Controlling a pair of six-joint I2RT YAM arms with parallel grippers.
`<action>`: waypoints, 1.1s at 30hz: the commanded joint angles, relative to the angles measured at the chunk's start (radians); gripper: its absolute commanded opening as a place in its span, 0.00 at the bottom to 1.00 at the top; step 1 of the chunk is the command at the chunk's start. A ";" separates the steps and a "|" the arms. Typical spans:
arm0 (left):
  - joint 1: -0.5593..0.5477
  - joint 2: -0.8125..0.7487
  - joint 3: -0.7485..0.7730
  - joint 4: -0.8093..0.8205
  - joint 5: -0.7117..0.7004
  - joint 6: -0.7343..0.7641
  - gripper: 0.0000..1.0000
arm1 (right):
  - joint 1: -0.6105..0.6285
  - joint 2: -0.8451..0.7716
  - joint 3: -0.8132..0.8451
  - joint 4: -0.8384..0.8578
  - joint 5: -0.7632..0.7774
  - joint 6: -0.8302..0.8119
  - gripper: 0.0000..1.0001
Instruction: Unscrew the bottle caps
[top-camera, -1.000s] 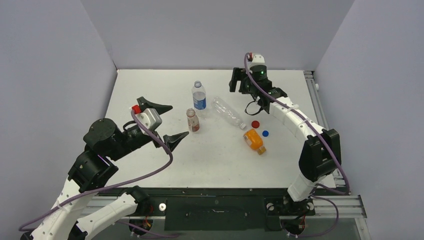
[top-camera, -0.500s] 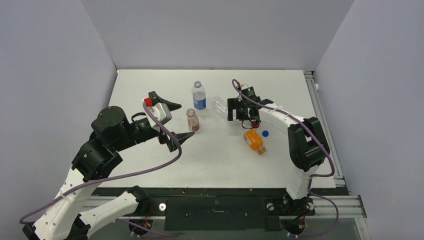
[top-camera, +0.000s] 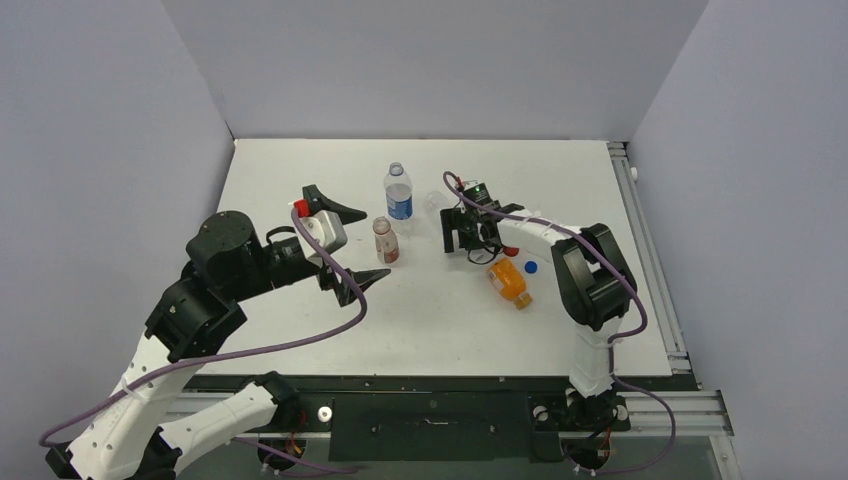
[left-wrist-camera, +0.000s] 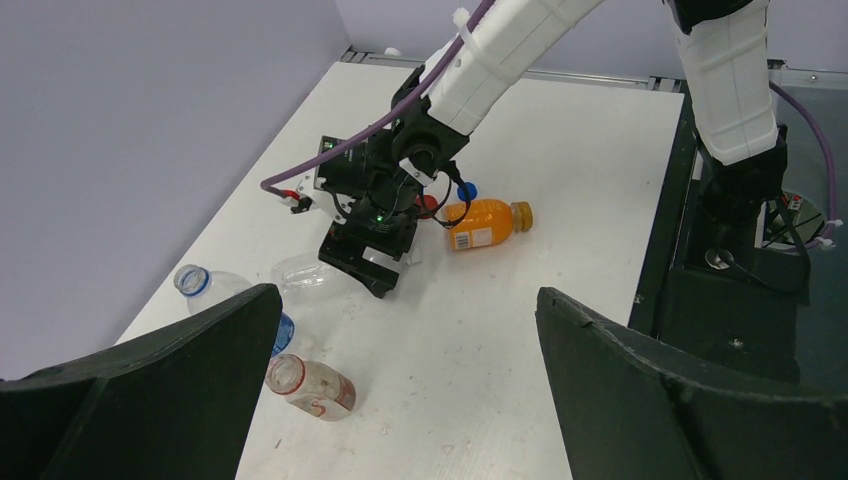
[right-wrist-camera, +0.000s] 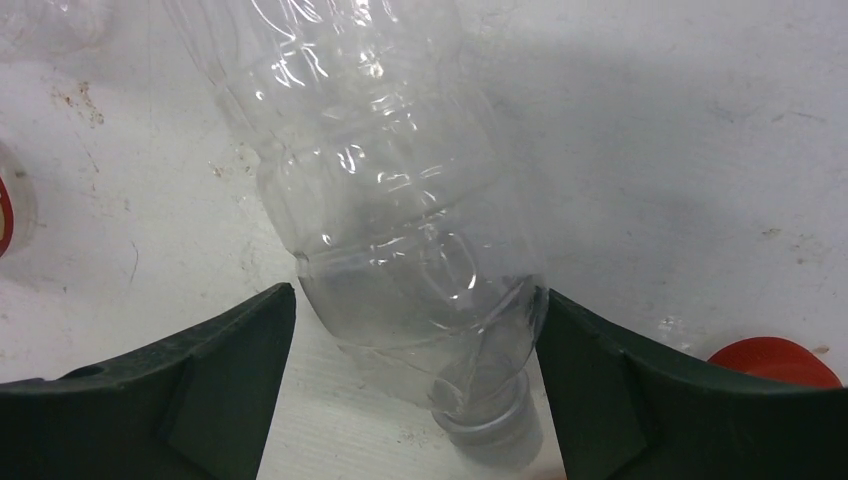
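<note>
My right gripper (top-camera: 463, 235) is down over the clear unlabelled bottle (right-wrist-camera: 380, 200), which lies on the table. Its open jaws straddle the bottle's shoulder just above the white cap (right-wrist-camera: 490, 425). A red cap (right-wrist-camera: 775, 360) and a blue cap (top-camera: 530, 266) lie loose beside it. The orange bottle (top-camera: 508, 281) lies on its side with its orange cap (left-wrist-camera: 522, 214) on. The Pepsi bottle (top-camera: 398, 192) and the short reddish-label bottle (top-camera: 385, 240) stand uncapped. My left gripper (top-camera: 372, 242) hovers wide open and empty, just left of the short bottle (left-wrist-camera: 310, 385).
Grey walls (top-camera: 120, 150) close in the white table (top-camera: 300, 170) on the left, back and right. A metal rail (top-camera: 640, 230) runs along the right edge. The right arm (left-wrist-camera: 500, 50) and its purple cable (left-wrist-camera: 330, 165) stretch over the bottles.
The right gripper came down from the back of the table onto the lying clear bottle. The left gripper shifted a little right, toward the short bottle.
</note>
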 joint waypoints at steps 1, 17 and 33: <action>0.001 0.001 0.042 0.023 0.033 0.026 0.97 | 0.021 -0.023 0.001 0.075 0.092 0.027 0.75; -0.014 -0.039 -0.032 0.067 0.191 0.427 0.97 | 0.068 -0.396 0.032 -0.054 0.134 0.083 0.32; -0.218 -0.104 -0.359 0.368 0.046 1.568 0.97 | 0.400 -0.732 0.227 -0.394 0.011 0.156 0.39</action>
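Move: The clear lying bottle is already between the right hand's open fingers, around its cap-end shoulder; its middle lies about 3 cm ahead and 2 cm left, roughly level. From that hand, the loose red cap is some 9 cm right and 1 cm back, the orange bottle 8 cm right and 7 cm back, the small open bottle 13 cm left and 2 cm back. From the left hand, the clear bottle is about 22 cm ahead, 11 cm right and 37 cm below. The clear bottle is pinched at its shoulder as the right fingers close, then raised about 34 cm, drawn some 15 cm back and a little left towards the left hand, the right wrist tilting up and rolling its left side higher. Meanwhile the left hand, still open and empty, rolls roughly 75 degrees about its fingers' line, shifting a few centimetres right, down and back. ##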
